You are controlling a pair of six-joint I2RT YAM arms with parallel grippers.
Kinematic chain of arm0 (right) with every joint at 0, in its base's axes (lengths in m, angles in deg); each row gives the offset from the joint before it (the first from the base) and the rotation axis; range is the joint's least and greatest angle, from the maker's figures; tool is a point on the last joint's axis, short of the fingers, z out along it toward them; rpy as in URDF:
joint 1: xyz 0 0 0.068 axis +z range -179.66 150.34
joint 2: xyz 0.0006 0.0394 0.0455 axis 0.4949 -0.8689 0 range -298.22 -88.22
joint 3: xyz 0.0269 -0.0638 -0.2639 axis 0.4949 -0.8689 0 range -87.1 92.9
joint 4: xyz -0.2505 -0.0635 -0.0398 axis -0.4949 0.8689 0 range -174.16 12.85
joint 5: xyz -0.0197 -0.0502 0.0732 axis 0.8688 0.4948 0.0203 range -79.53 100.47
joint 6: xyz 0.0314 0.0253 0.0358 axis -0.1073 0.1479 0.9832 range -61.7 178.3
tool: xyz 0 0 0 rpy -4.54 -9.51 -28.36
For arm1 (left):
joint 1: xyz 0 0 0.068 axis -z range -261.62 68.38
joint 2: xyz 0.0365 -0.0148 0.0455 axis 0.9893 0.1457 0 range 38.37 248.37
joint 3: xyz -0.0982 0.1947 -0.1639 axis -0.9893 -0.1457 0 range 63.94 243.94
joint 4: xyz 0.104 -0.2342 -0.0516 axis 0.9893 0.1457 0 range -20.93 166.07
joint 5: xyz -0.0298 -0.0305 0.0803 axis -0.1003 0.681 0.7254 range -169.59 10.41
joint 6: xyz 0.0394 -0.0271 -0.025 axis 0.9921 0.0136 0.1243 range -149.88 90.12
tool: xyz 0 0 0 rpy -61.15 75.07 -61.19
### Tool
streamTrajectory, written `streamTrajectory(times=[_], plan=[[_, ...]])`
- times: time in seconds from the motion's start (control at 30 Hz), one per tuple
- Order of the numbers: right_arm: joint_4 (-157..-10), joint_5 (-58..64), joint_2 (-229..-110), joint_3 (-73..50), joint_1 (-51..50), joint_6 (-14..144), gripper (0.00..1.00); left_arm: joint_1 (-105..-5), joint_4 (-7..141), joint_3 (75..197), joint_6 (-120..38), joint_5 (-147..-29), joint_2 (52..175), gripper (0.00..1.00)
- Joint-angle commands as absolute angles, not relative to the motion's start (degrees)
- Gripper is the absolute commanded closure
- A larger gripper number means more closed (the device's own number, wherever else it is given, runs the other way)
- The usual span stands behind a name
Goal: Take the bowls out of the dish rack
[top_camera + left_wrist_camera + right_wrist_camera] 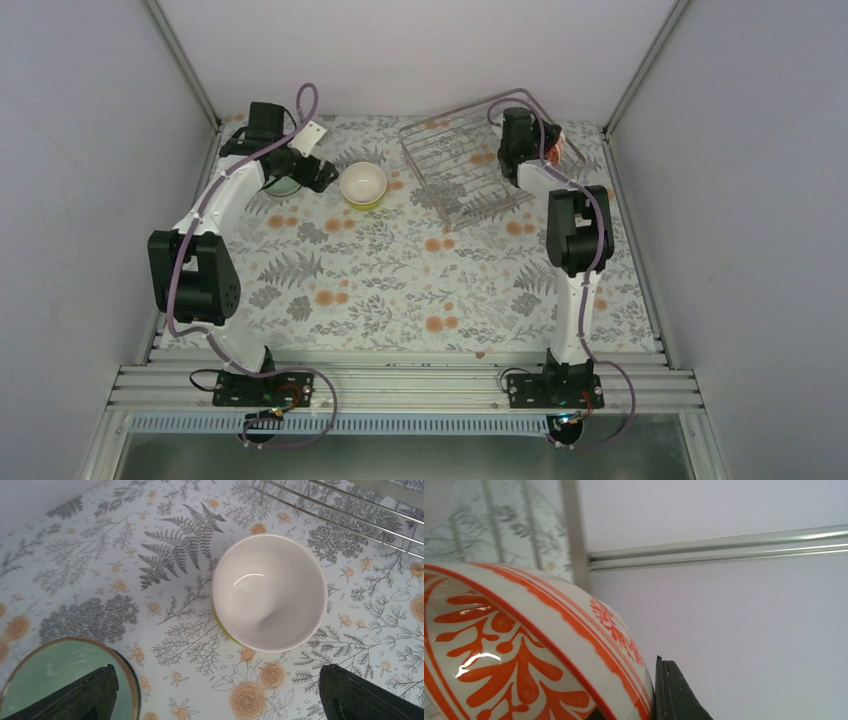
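The dish rack (455, 170) stands at the back right of the table, its wires (345, 515) showing at the top of the left wrist view. My right gripper (520, 140) is at the rack's far right side, shut on the rim of the red-orange patterned bowl (519, 645), one finger (674, 695) pressed against its outer wall. A bowl, white inside and yellow-green outside, sits on the table left of the rack. The mint green bowl (55, 672) lies beside it. My left gripper (215, 700) hovers open between these bowls, holding nothing.
A floral-patterned cloth (400, 280) covers the table. Grey walls with aluminium posts (185, 60) close in the back and sides. The rack looks turned at an angle on the table.
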State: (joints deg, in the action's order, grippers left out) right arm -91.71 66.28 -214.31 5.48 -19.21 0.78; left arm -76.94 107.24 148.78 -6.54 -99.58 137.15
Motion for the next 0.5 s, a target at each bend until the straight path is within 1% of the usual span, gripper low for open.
streamTrajectory(times=[0.0, 0.07, 0.13, 0.3, 0.37, 0.4, 0.47], plan=[[-107.7, 70.1, -208.0, 6.1, -18.5, -8.9, 0.97, -79.0, 106.1, 150.9, -6.1, -99.4, 133.5, 0.00], [-112.2, 70.6, -207.0, 6.1, -18.0, -13.5, 0.97, -80.4, 106.0, 151.1, -5.8, -99.5, 132.4, 0.00], [-113.4, 70.6, -205.7, 6.8, -17.3, -14.6, 0.97, -82.2, 105.9, 150.9, -5.4, -99.5, 131.1, 0.00], [-108.1, 70.6, -201.8, 10.1, -13.7, -12.6, 0.97, -86.9, 107.0, 150.6, -3.9, -101.0, 128.2, 0.00], [-101.4, 70.0, -200.7, 13.4, -11.6, -8.0, 0.97, -88.7, 107.6, 150.3, -3.5, -102.1, 127.2, 0.00], [-91.1, 68.3, -200.5, 17.0, -10.3, -2.7, 0.97, -89.5, 107.8, 150.1, -3.4, -102.4, 126.7, 0.00], [-77.5, 64.5, -201.5, 24.6, -7.9, 6.5, 0.97, -91.1, 108.0, 149.2, -3.4, -103.3, 125.8, 0.00]])
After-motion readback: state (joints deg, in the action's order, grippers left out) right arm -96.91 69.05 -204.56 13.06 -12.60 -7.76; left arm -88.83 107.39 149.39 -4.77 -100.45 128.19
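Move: The patterned bowl is already pinched in my right hand. The white bowl, stacked on the yellow-green one, lies about 44 cm to that hand's left, 8 cm nearer my bases and 10 cm lower; the dish rack's middle is some 11 cm left, level fore and aft, 13 cm below. From my empty left hand, the white bowl is 8 cm right, 5 cm ahead, 12 cm down; the green bowl 13 cm left, 7 cm ahead, 16 cm down. I keep my pinch on the patterned bowl's wall and raise it fast out of the dish rack, about 16 cm up, swinging some 6 cm left late in the rise while my fingers tip upward about 15 degrees. Meanwhile my open left hand draws clear of the white bowl, about 9 cm left and 7 cm up, ending high near the green bowl. ##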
